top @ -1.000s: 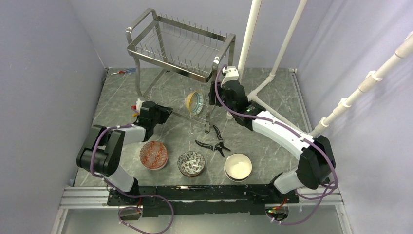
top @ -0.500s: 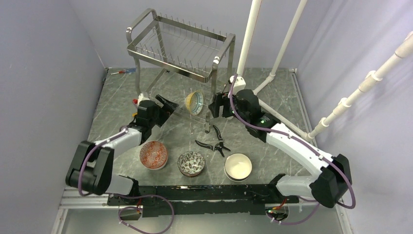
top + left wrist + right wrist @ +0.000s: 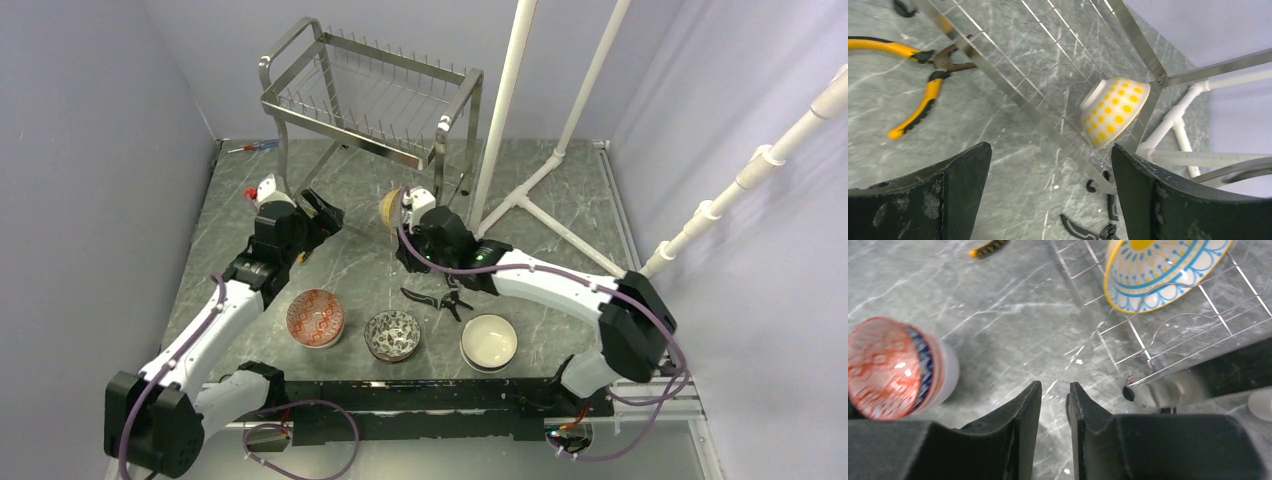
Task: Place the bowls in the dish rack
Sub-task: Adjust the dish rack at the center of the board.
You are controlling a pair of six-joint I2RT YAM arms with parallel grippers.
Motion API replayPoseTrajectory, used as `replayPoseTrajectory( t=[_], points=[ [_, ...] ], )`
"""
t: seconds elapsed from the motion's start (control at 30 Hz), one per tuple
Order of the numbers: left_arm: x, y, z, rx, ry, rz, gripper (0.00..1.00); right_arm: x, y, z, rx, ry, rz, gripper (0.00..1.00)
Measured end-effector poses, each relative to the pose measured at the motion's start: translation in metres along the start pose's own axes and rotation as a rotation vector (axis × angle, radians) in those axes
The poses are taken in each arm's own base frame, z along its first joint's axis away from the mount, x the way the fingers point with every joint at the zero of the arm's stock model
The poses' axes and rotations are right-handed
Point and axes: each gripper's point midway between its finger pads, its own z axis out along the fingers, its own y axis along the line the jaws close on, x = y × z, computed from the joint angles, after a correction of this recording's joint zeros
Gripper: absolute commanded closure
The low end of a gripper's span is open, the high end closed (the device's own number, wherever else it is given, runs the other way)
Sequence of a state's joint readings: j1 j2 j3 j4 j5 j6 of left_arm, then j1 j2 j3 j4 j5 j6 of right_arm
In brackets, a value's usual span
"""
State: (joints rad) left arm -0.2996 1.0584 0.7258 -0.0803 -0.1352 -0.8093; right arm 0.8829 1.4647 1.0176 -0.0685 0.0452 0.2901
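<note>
The dish rack (image 3: 300, 98) stands at the back of the table. One bowl (image 3: 389, 206), white with yellow dots outside (image 3: 1114, 110) and blue and yellow inside (image 3: 1163, 270), leans on its side in the rack's lower wire tier (image 3: 1013, 92). A red-patterned bowl (image 3: 315, 317), a dark patterned bowl (image 3: 392, 335) and a white bowl (image 3: 489, 341) sit in a row near the front. My left gripper (image 3: 1050, 150) is wide open and empty, left of the racked bowl. Empty too, my right gripper (image 3: 1054, 385) hangs low in front of that bowl, its jaws a narrow gap apart.
Black pruning shears (image 3: 440, 295) lie between the rack and the front bowls. Yellow-handled pliers (image 3: 923, 100) lie in front of the rack's left side. A red screwdriver (image 3: 255, 148) is at the back left. White pipes (image 3: 505, 110) rise right of the rack. A rack leg's foot (image 3: 1163, 390) is beside my right fingers.
My left gripper opened wide and reached further back-left. My right arm swung left from beside the rack's right leg to in front of the racked bowl, its jaws narrowing.
</note>
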Motion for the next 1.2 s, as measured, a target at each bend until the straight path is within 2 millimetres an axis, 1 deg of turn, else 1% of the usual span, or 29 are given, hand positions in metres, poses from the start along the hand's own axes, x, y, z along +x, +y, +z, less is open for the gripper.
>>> replayPoseTrajectory(
  t=[0.07, 0.1, 0.23, 0.3, 0.37, 0.47, 0.57, 0.63, 0.7, 0.77, 0.87, 0.93, 1.03, 1.13, 1.2],
  points=[
    [-0.003, 0.005, -0.01, -0.02, -0.009, 0.018, 0.06, 0.004, -0.006, 0.013, 0.049, 0.017, -0.013, 0.82],
    [-0.004, 0.007, -0.015, -0.029, -0.012, 0.027, 0.06, 0.005, -0.011, 0.019, 0.081, 0.021, -0.02, 0.84],
    [-0.008, 0.014, -0.03, -0.051, -0.026, 0.056, 0.06, 0.004, -0.035, 0.035, 0.222, 0.031, -0.034, 0.86],
    [-0.009, 0.017, -0.036, -0.06, -0.027, 0.069, 0.06, 0.002, -0.048, 0.042, 0.293, 0.03, -0.043, 0.87],
    [-0.008, 0.019, -0.039, -0.068, -0.023, 0.078, 0.06, 0.004, -0.062, 0.047, 0.364, 0.041, -0.051, 0.87],
    [-0.005, 0.023, -0.042, -0.08, -0.01, 0.091, 0.06, 0.01, -0.071, 0.053, 0.414, 0.064, -0.055, 0.88],
    [-0.001, 0.027, -0.042, -0.093, 0.006, 0.098, 0.06, 0.015, -0.085, 0.051, 0.477, 0.078, -0.062, 0.89],
    [0.0, 0.028, -0.043, -0.097, 0.011, 0.1, 0.06, 0.014, -0.095, 0.048, 0.512, 0.076, -0.058, 0.89],
    [0.001, 0.028, -0.043, -0.096, 0.014, 0.1, 0.06, 0.012, -0.108, 0.045, 0.547, 0.074, -0.046, 0.89],
    [0.002, 0.028, -0.043, -0.092, 0.02, 0.1, 0.06, 0.008, -0.127, 0.041, 0.593, 0.069, -0.027, 0.89],
    [0.004, 0.027, -0.042, -0.087, 0.027, 0.1, 0.06, 0.006, -0.151, 0.034, 0.649, 0.065, -0.006, 0.89],
    [0.004, 0.027, -0.042, -0.087, 0.029, 0.101, 0.06, 0.005, -0.161, 0.031, 0.674, 0.065, 0.003, 0.88],
    [0.005, 0.027, -0.042, -0.083, 0.035, 0.104, 0.06, 0.004, -0.17, 0.027, 0.701, 0.064, 0.006, 0.88],
    [0.008, 0.029, -0.042, -0.089, 0.047, 0.106, 0.06, 0.004, -0.17, 0.027, 0.699, 0.067, -0.001, 0.86],
    [0.01, 0.031, -0.043, -0.098, 0.057, 0.11, 0.06, 0.004, -0.169, 0.026, 0.687, 0.072, -0.004, 0.82]
  ],
)
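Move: The near right leg of the dish rack stands about 7 cm ahead of the right hand and 5 cm to its right, with the stretch to push on some 5 cm lower. The yellow-dotted bowl on the lower shelf is about 10 cm ahead of this hand, 2 cm to its left, and the black shears lie on the table 9 cm back and 8 cm right. From the left hand that leg is level ahead, roughly 21 cm to the right. Drive the right gripper forward and some 5 cm down to the rack's near right leg, closing the fingers almost shut, then push the leg right and forward with their right side. Travel about 12 cm forward and 11 cm right in all, swinging the wrist some 30 degrees clockwise and rolling its left side down. Draw the open left gripper back and slightly left, away from that leg. ##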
